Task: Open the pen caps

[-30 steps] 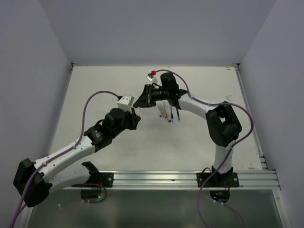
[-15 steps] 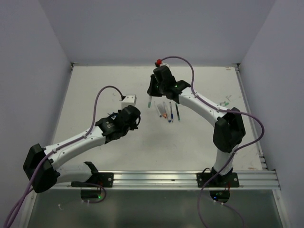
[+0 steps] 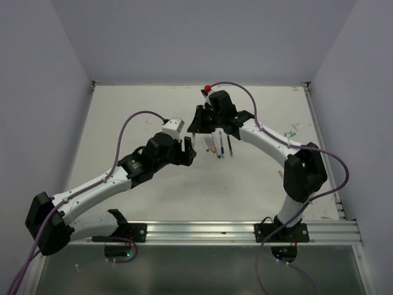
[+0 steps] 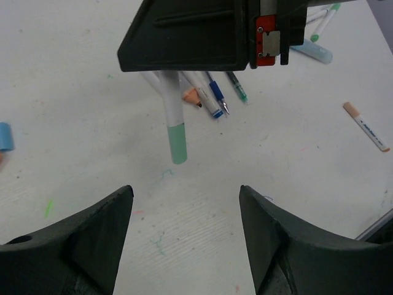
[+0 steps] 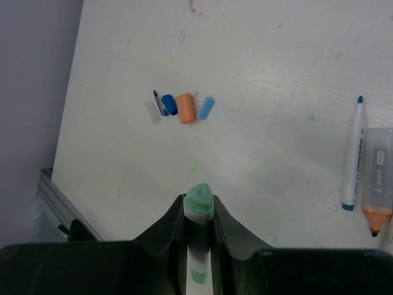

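My right gripper (image 5: pixel 199 206) is shut on a white-barrelled pen whose green cap (image 5: pixel 199 198) sticks out past the fingertips. In the left wrist view this pen (image 4: pixel 172 107) hangs from the right gripper with its green cap (image 4: pixel 178 142) lowest, above the table. My left gripper (image 4: pixel 184 192) stands open just short of that cap, with nothing between its fingers. From above, the left gripper (image 3: pixel 188 151) sits close under the right gripper (image 3: pixel 196 127). Loose caps lie together on the table: blue (image 5: pixel 166 103), orange (image 5: pixel 185 108) and light blue (image 5: pixel 206 107).
Five pens (image 3: pixel 220 147) lie side by side below the right gripper, showing orange (image 4: pixel 191 96), blue (image 4: pixel 215 102) and green (image 4: pixel 238 92) tips. A peach-ended pen (image 4: pixel 366 127) lies further right. More green pens (image 3: pixel 291 131) lie near the table's right edge.
My left gripper has swung right and forward toward the held pen, and its jaws have gone from shut to open. The right gripper has turned, still gripping the pen.
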`<state>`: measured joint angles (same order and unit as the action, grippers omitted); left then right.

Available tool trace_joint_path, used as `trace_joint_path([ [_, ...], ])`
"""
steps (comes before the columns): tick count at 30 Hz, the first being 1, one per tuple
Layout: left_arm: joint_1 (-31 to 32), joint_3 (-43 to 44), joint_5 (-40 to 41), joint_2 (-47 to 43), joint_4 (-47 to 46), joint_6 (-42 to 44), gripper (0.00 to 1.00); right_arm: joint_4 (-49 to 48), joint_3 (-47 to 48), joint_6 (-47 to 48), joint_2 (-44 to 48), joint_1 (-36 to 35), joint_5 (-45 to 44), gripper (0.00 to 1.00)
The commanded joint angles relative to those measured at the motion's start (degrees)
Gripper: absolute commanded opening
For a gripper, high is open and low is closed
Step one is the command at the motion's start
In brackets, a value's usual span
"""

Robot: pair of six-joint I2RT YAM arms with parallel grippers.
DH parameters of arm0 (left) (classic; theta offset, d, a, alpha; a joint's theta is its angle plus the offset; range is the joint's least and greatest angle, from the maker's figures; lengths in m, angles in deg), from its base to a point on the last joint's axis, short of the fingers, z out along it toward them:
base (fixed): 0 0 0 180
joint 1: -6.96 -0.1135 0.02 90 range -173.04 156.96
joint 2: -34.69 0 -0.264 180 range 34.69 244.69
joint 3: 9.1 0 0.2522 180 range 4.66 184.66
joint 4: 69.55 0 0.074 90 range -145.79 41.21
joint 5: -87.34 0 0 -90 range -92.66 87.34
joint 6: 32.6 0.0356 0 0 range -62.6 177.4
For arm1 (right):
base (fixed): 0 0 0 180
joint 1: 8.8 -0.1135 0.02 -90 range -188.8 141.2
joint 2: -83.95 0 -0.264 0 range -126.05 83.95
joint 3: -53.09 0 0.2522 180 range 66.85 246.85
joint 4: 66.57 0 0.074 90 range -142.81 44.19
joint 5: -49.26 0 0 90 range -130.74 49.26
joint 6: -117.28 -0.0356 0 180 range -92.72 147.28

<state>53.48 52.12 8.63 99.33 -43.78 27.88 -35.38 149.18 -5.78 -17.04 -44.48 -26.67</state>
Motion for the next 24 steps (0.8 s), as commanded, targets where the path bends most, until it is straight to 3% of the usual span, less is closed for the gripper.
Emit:
trace_joint_path([
  [1, -0.5, 0.5, -6.7, 1.2, -6.4, 2.2, 0.74, -5.9, -1.1, -2.0, 5.0, 0.0, 7.5, 0.0],
  [4, -0.8, 0.4, -9.5, 2.1, -8.4, 2.4, 0.68, -7.9, -2.4, -3.4, 6.2, 0.2, 9.6, 0.0],
  [8, -1.2, 0.2, -11.0, 3.2, -9.6, 2.4, 0.5, -10.3, -3.7, -5.6, 6.2, 0.5, 12.5, 0.0],
  [13, -1.8, 0.2, -11.0, 3.2, -9.6, 2.4, 0.37, -11.8, -4.5, -6.7, 6.5, 0.4, 13.8, 0.0],
  [24, -2.8, -2.5, -8.7, 0.6, -10.4, 1.4, 0.38, -14.0, -5.4, -9.0, 6.9, 0.4, 16.3, 0.0],
])
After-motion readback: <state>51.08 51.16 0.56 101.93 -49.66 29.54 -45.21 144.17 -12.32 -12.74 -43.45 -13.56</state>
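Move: The pen held upright in the right fingers has its green lower end about 3 cm ahead, 3 cm right and 2 cm below the left hand point. That end hangs some 5 cm below the right hand point, about 3 cm back and 1 cm right. On the table 15 cm below, the orange marker lies about 9 cm ahead and 11 cm right of the left hand, the blue pen roughly 10 ahead and 14 right. Upward by about 4 cm, with some 2.5 cm back and 2 cm left, the right hand carries its pen towards the left gripper, still gripping the barrel and rolling its left side up some 15 degrees. The left hand eases about 2 cm right to meet the green end, then almost stops while its fingers close to about half their gap around that end, without shutting tight. ##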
